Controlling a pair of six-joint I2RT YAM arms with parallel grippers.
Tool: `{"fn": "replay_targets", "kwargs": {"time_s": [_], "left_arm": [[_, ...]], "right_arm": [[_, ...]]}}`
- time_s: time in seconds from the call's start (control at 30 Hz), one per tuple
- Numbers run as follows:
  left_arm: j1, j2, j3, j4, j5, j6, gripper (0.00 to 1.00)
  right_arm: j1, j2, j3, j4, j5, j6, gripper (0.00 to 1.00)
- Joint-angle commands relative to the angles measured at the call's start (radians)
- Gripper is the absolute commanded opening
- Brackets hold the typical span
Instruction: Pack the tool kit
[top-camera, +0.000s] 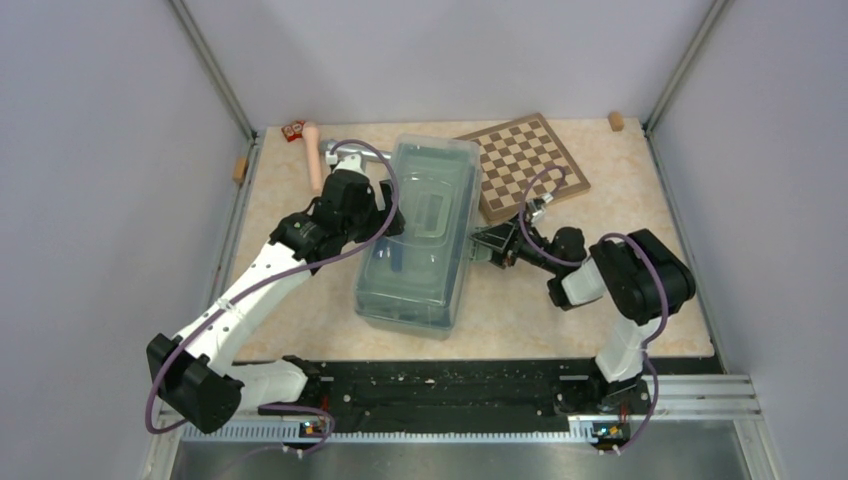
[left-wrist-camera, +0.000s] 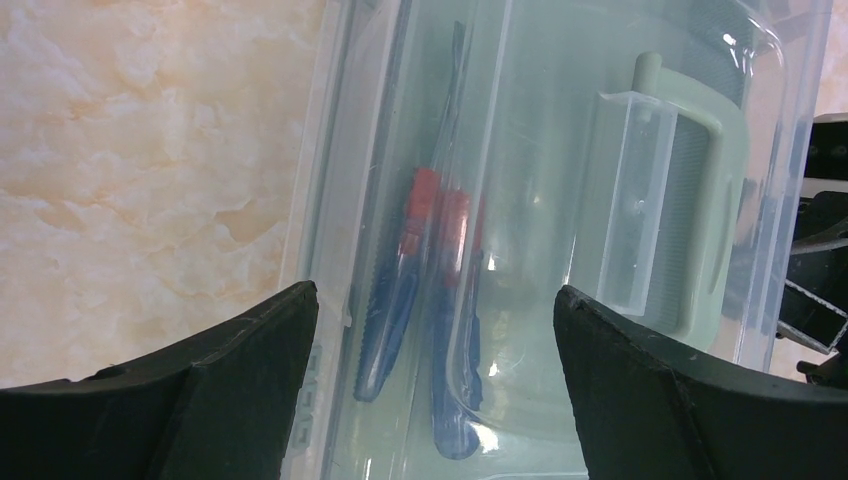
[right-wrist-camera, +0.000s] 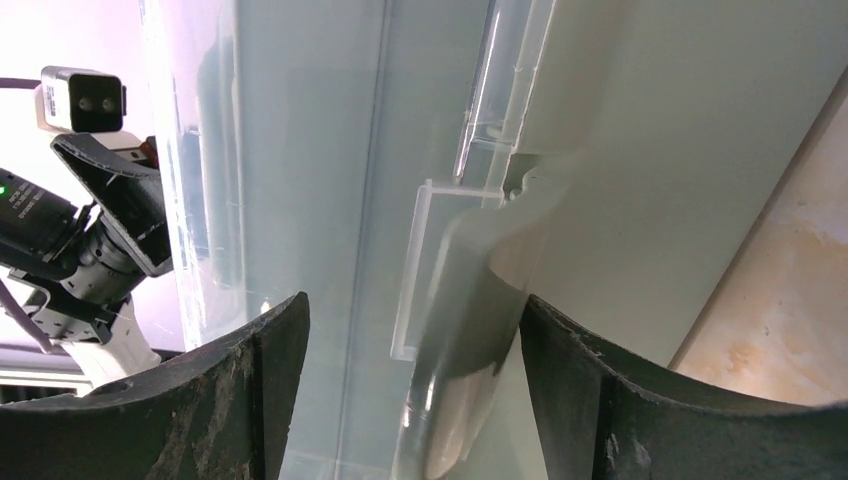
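The sage-green toolbox (top-camera: 420, 235) lies in the middle of the table with its translucent lid on and the lid handle (top-camera: 432, 210) on top. My left gripper (top-camera: 385, 218) hovers over the box's left side, open (left-wrist-camera: 435, 300). Through the lid below it, two blue and red screwdrivers (left-wrist-camera: 390, 320) show inside, with the lid handle (left-wrist-camera: 700, 200) to their right. My right gripper (top-camera: 482, 245) is at the box's right wall, open (right-wrist-camera: 415, 310). A side latch (right-wrist-camera: 470, 290) stands between its jaws, close against the right finger.
A brown-and-cream chessboard (top-camera: 522, 162) lies behind the box on the right. A pale pinkish stick, a silver tube-shaped thing (top-camera: 313, 155) and a small red case (top-camera: 293, 130) lie at the back left. Small wooden blocks sit at the back right corner (top-camera: 616, 121) and the left edge (top-camera: 240, 168).
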Motion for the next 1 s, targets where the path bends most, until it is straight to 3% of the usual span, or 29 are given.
{"fn": "replay_targets", "kwargs": {"time_s": [0.0,0.27,0.5,0.97], "left_arm": [[-0.006,0.003,0.012,0.032,-0.026,-0.004,0.92],[-0.009,0.004,0.006,0.028,-0.041,-0.005,0.92],[-0.014,0.005,0.008,0.031,-0.043,-0.008,0.92],[-0.022,0.006,0.005,0.033,-0.044,-0.015,0.91]], "right_arm": [[0.009,-0.105,0.002,0.266,-0.051,0.025,0.74],[0.010,-0.264,-0.004,-0.055,-0.020,-0.072,0.74],[0.018,-0.355,0.025,-0.297,0.012,-0.163,0.68],[0.050,-0.285,0.043,-0.272,0.047,-0.164,0.43]]}}
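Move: The toolbox's side latch stands out between the right hand's open fingers, about 1 cm back of the hand point and level with it sideways and in height. The toolbox's middle is some 10 cm left, 2 cm forward and 3 cm lower; the chessboard lies roughly 21 cm forward, 7 cm right and 12 cm down. From the left hand, the latch is about 19 cm right, 1 cm back and 8 cm below. With the latch flap already between its fingers and touching the lower one, the right hand works up along the box's side, rising about 5 cm, mostly late. It first eases back and right by roughly 1.5 cm, then swings left again to the wall, tilting some 10 degrees as the fingers partly close and come clear of the flap. The left hand stays open at the lid's far-side edge. ##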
